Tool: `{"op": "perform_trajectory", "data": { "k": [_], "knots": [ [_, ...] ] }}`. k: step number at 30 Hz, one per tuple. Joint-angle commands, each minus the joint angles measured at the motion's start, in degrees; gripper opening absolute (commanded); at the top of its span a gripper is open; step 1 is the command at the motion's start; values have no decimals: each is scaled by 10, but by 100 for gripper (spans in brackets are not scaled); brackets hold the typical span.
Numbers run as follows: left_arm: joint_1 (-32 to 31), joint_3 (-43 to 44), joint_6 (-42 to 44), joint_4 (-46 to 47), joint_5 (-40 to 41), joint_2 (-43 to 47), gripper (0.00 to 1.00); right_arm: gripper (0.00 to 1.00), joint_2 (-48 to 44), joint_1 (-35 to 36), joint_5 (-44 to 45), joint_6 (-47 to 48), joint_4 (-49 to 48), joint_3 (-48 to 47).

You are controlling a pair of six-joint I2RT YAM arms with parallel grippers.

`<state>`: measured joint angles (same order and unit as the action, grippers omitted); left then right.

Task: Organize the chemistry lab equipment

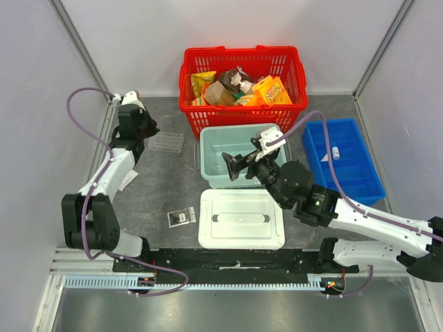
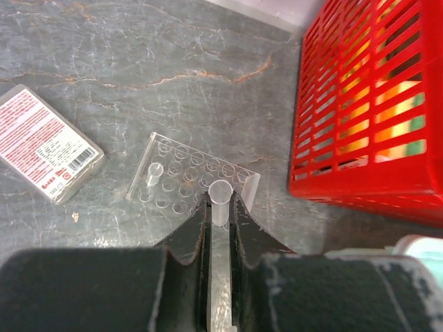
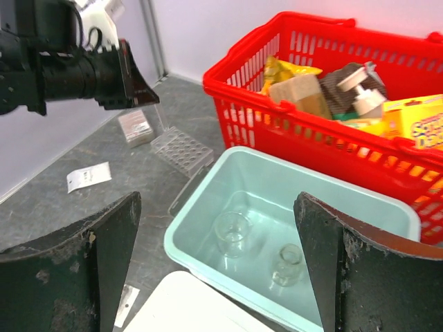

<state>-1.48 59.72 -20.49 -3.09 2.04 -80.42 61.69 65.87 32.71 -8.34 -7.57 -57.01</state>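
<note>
My left gripper (image 2: pixel 220 207) is shut on a tiny pale vial (image 2: pixel 220 191), held upright over the near edge of the clear multi-well plate (image 2: pixel 190 181). Another vial (image 2: pixel 155 173) stands in one of the plate's wells. From above, the left gripper (image 1: pixel 142 130) is beside the plate (image 1: pixel 166 143). My right gripper (image 3: pixel 218 228) hangs open and empty over the teal bin (image 3: pixel 208 194), where a glass beaker (image 3: pixel 232 234) and a small glass flask (image 3: pixel 288 264) stand. A flat clear packet (image 1: pixel 181 218) lies on the table left of the white lid (image 1: pixel 241 218).
The red basket (image 1: pixel 242 76) with snack packs stands at the back. A blue divided tray (image 1: pixel 344 159) at the right holds a small vial (image 1: pixel 335 153). A box with red print (image 2: pixel 45 144) lies left of the plate, and a white slip (image 3: pixel 88 176) lies nearby.
</note>
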Motion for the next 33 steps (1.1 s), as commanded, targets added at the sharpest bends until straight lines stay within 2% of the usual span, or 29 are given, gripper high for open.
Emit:
{"op": "perform_trajectory", "data": {
  "k": [1, 10, 33],
  "knots": [
    [-33, 44, 81, 70, 87, -62, 9, 98, -42, -3, 54, 34, 5, 17],
    [-49, 49, 107, 95, 132, -119, 9, 98, -71, -8, 74, 61, 1, 22],
    [-60, 43, 131, 122, 155, -184, 10, 98, -83, -19, 69, 61, -9, 31]
  ]
}}
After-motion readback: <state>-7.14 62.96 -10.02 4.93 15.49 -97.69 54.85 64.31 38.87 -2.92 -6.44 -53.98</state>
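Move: The clear tube rack, where the tube held by the left hand is being taken, lies about 8 cm straight ahead of that hand and some 18 cm below. Level with the rack, about 15 cm to its left, is the flat labelled box. The teal bin's middle is roughly 27 cm right of the hand and 3 cm ahead, the red basket's 28 cm right and 22 cm ahead. From the right hand the rack is about 28 cm ahead, 22 cm left and far below. The clear tube, still pinched in the left fingers, is lowered about 8 cm towards the rack while being carried some 4 cm forward, fast at first, then easing down. The left wrist rolls its left side up about 15 degrees and tips slightly farther down. The open, empty right hand draws about 5 cm right, away from the rack, turning slightly clockwise. ##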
